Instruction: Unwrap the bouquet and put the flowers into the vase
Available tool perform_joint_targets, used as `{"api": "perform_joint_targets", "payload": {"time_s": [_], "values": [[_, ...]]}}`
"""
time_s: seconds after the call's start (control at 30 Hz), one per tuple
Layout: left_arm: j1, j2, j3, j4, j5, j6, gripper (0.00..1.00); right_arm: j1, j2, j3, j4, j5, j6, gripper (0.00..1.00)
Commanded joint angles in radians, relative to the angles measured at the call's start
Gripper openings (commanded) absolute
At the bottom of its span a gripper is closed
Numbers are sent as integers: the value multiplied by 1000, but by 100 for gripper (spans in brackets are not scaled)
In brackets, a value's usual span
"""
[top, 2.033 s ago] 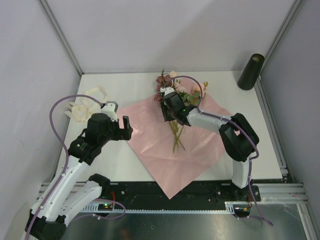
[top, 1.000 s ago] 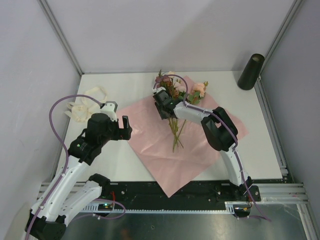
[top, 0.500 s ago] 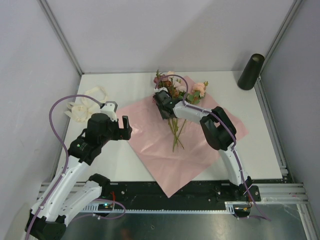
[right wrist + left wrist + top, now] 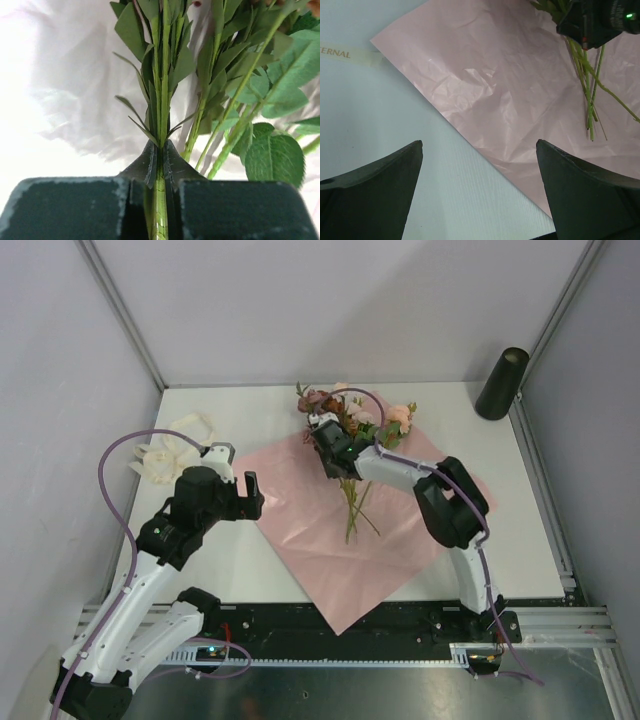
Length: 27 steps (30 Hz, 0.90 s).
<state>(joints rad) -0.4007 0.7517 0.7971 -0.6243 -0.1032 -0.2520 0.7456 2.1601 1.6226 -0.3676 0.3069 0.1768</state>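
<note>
The flowers [image 4: 352,418] lie on the spread pink paper sheet [image 4: 330,540], blooms toward the back, stems [image 4: 350,508] pointing at me. My right gripper [image 4: 325,438] is shut on one green flower stem [image 4: 163,100] just below its leaves, its fingertips [image 4: 150,159] pinching the stem; other leafy stems [image 4: 235,125] lie on the paper beside it. The black vase [image 4: 502,383] stands upright at the back right corner, well away from both arms. My left gripper [image 4: 240,466] hovers open over the table by the paper's left edge [image 4: 445,115], holding nothing.
The cream ribbon [image 4: 170,452] lies bunched at the left of the table, a strip of it showing in the left wrist view [image 4: 350,55]. The frame posts and walls close in the back and sides. The paper covers the middle of the table.
My right gripper has closed onto a flower stem. The blooms have shifted a little left and back, and the right arm's elbow has swung right. The left arm has not moved.
</note>
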Motion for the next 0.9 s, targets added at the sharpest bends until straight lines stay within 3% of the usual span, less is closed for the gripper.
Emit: {"api": "perform_joint_targets", "payload": {"time_s": [0.0, 0.37, 0.63, 0.87], "values": [[5, -13, -9, 9, -18, 25, 100, 13, -217, -71, 159, -59, 9, 0], [3, -12, -9, 9, -18, 26, 100, -53, -575, -264, 497, -124, -44, 0], [3, -15, -10, 10, -8, 28, 100, -296, -691, -312, 883, -182, -187, 0], [3, -16, -7, 10, -3, 28, 100, -547, -599, -289, 1331, -259, -311, 0]]}}
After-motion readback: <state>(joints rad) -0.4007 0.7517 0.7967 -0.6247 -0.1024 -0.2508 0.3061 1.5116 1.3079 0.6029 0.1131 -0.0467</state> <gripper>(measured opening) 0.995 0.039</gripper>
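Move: Beyond the right hand and far over to its right, the black vase stands about 22 cm ahead and 40 cm to the right, its middle roughly 9 cm higher. The flowers still lying on the pink paper have their middle some 4 cm ahead and 6 cm to the right of this hand, at nearly its height. From the left hand the vase is about 41 cm ahead, 58 cm right and 6 cm lower. Lifting the already pinched flower stems off the pink paper, the right hand climbs about 40 cm, at first nearly straight up, then also sweeping some 20 cm right and a little forward, sideways towards the vase. Its shut fingers keep their hold while the wrist tips up about 70 degrees, from steeply down to above level, its left side rising too. ##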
